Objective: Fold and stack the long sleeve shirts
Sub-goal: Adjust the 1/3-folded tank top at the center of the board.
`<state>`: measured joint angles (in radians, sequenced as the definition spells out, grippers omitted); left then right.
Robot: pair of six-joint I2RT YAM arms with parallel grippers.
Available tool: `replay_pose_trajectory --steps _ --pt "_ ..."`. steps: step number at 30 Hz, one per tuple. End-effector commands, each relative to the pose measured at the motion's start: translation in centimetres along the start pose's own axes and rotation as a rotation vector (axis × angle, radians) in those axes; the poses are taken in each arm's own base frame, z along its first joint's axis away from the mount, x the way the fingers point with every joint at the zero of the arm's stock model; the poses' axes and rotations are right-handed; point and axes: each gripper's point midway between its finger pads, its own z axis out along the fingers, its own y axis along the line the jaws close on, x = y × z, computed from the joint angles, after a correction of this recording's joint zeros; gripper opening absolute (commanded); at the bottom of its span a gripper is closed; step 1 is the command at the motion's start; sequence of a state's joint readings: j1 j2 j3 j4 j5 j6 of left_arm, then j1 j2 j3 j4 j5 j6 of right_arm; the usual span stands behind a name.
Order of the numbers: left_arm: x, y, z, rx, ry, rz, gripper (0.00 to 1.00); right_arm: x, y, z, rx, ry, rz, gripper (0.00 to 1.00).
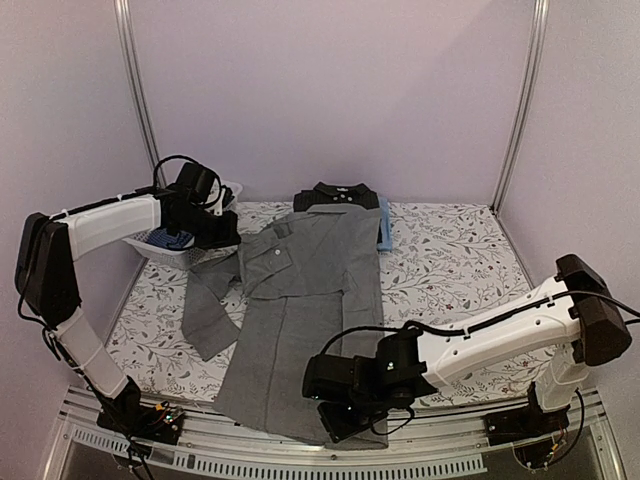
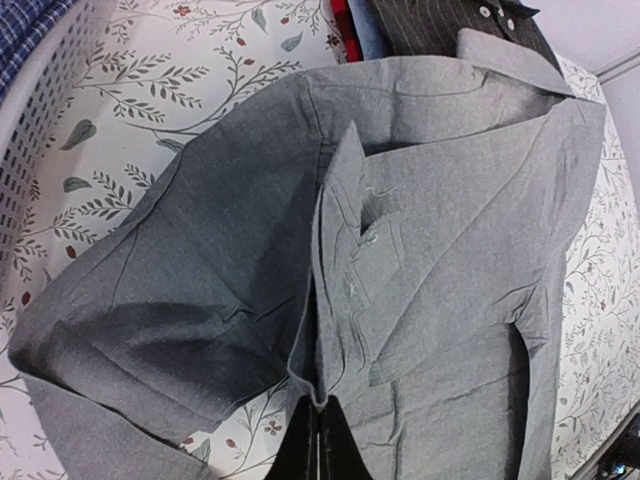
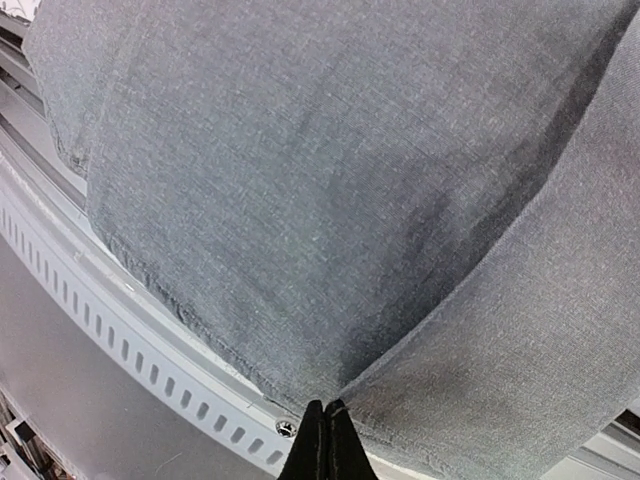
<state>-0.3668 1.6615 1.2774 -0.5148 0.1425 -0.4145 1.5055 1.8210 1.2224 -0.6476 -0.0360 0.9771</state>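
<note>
The grey long sleeve shirt (image 1: 300, 300) lies spread lengthwise on the flowered table, collar at the far end and hem at the near edge. My left gripper (image 1: 222, 240) is shut on a raised fold of it (image 2: 450, 230) near the left shoulder; in the left wrist view the fingertips (image 2: 320, 415) pinch the cloth ridge. My right gripper (image 1: 345, 425) is shut on the hem (image 3: 330, 200) at the table's front rail. A folded black shirt (image 1: 335, 196) with pale buttons (image 2: 450, 25) lies behind the collar, over a light blue shirt (image 1: 385, 232).
A white lattice basket (image 1: 150, 248) stands at the back left beside my left gripper, with a blue checked cloth (image 2: 25, 25) inside. The slotted metal rail (image 3: 120, 330) runs along the near edge. A grey sleeve (image 1: 205, 320) trails left of the shirt's body.
</note>
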Motion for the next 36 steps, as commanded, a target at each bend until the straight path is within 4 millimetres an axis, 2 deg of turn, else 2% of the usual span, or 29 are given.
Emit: replay_pose_trajectory --steps 1,3,4,7,9,10,14,17,18,19,23,27,28,30,31,32,36 --pt "-0.6 -1.1 -0.4 0.016 -0.008 0.024 0.0 1.4 0.2 1.3 -0.032 0.054 -0.027 0.0" --pt "-0.9 -1.4 -0.8 0.019 -0.015 0.029 0.0 1.3 0.1 1.5 -0.03 0.051 -0.028 0.0" --pt "-1.1 -1.8 -1.1 0.031 -0.021 0.039 0.0 1.1 0.1 1.4 -0.027 0.042 -0.027 0.04" --pt "-1.5 -3.1 -1.9 0.075 -0.032 0.076 0.0 -0.3 -0.8 0.4 -0.017 -0.013 -0.007 0.21" --pt "-1.3 -4.7 -2.4 0.131 -0.025 0.115 0.0 -1.9 -1.4 -1.4 -0.031 -0.075 0.009 0.36" --pt "-1.1 -5.4 -2.5 0.16 -0.014 0.137 0.0 -3.3 -2.1 -2.2 -0.016 -0.133 0.018 0.42" --pt "0.6 -8.1 -2.9 0.279 0.032 0.21 0.0 -9.4 -2.5 -7.6 -0.114 -0.36 0.006 0.56" --pt "1.7 -10.0 -3.5 0.39 0.047 0.25 0.0 -14.6 -4.2 -10.3 -0.202 -0.524 -0.049 0.61" --pt "2.0 -10.7 -3.8 0.433 0.05 0.263 0.0 -16.8 -5.4 -11.6 -0.264 -0.577 -0.046 0.62" --pt "2.2 -11.4 -4.2 0.48 0.051 0.275 0.0 -19.1 -5.5 -13.6 -0.347 -0.669 -0.088 0.63" --pt "3.0 -13.2 -5.4 0.599 0.061 0.359 0.0 -25.0 -8.0 -18.5 -0.481 -0.888 -0.196 0.7" --pt "4.6 -13.8 -5.5 0.642 0.127 0.413 0.0 -29.8 -10.3 -19.0 -0.491 -0.929 -0.234 0.73" --pt "4.9 -13.7 -5.2 0.635 0.14 0.421 0.0 -30.9 -10.9 -18.2 -0.492 -0.916 -0.227 0.73" --pt "5.5 -13.5 -4.7 0.621 0.16 0.43 0.0 -32.6 -11.4 -17.9 -0.495 -0.922 -0.239 0.74" --pt "5.7 -13.6 -4.6 0.627 0.168 0.435 0.0 -33.3 -11.6 -17.1 -0.492 -0.914 -0.248 0.74" --pt "6.0 -13.7 -4.6 0.634 0.175 0.44 0.0 -34.2 -11.4 -17.5 -0.489 -0.933 -0.276 0.76" --pt "6.9 -14.4 -4.6 0.646 0.192 0.473 0.0 -36.4 -11.6 -16.2 -0.547 -0.932 -0.334 0.8"
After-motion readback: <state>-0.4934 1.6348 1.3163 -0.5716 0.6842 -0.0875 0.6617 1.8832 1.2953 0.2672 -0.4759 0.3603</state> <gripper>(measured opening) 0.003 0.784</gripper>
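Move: The left hand still pinches the grey shirt's raised side edge; the shirt's chest lies about 14 cm to its right, roughly level ahead and 13 cm lower. From that hand the basket is about 10 cm left and 6 cm ahead, the loose grey sleeve 11 cm back and 5 cm left. For the right hand, shut at the near hem, the held edge is some 38 cm ahead, 20 cm left and 10 cm higher. The right hand opens off the hem, rising about 37 cm forward; the left draws its pinched edge right and back. ##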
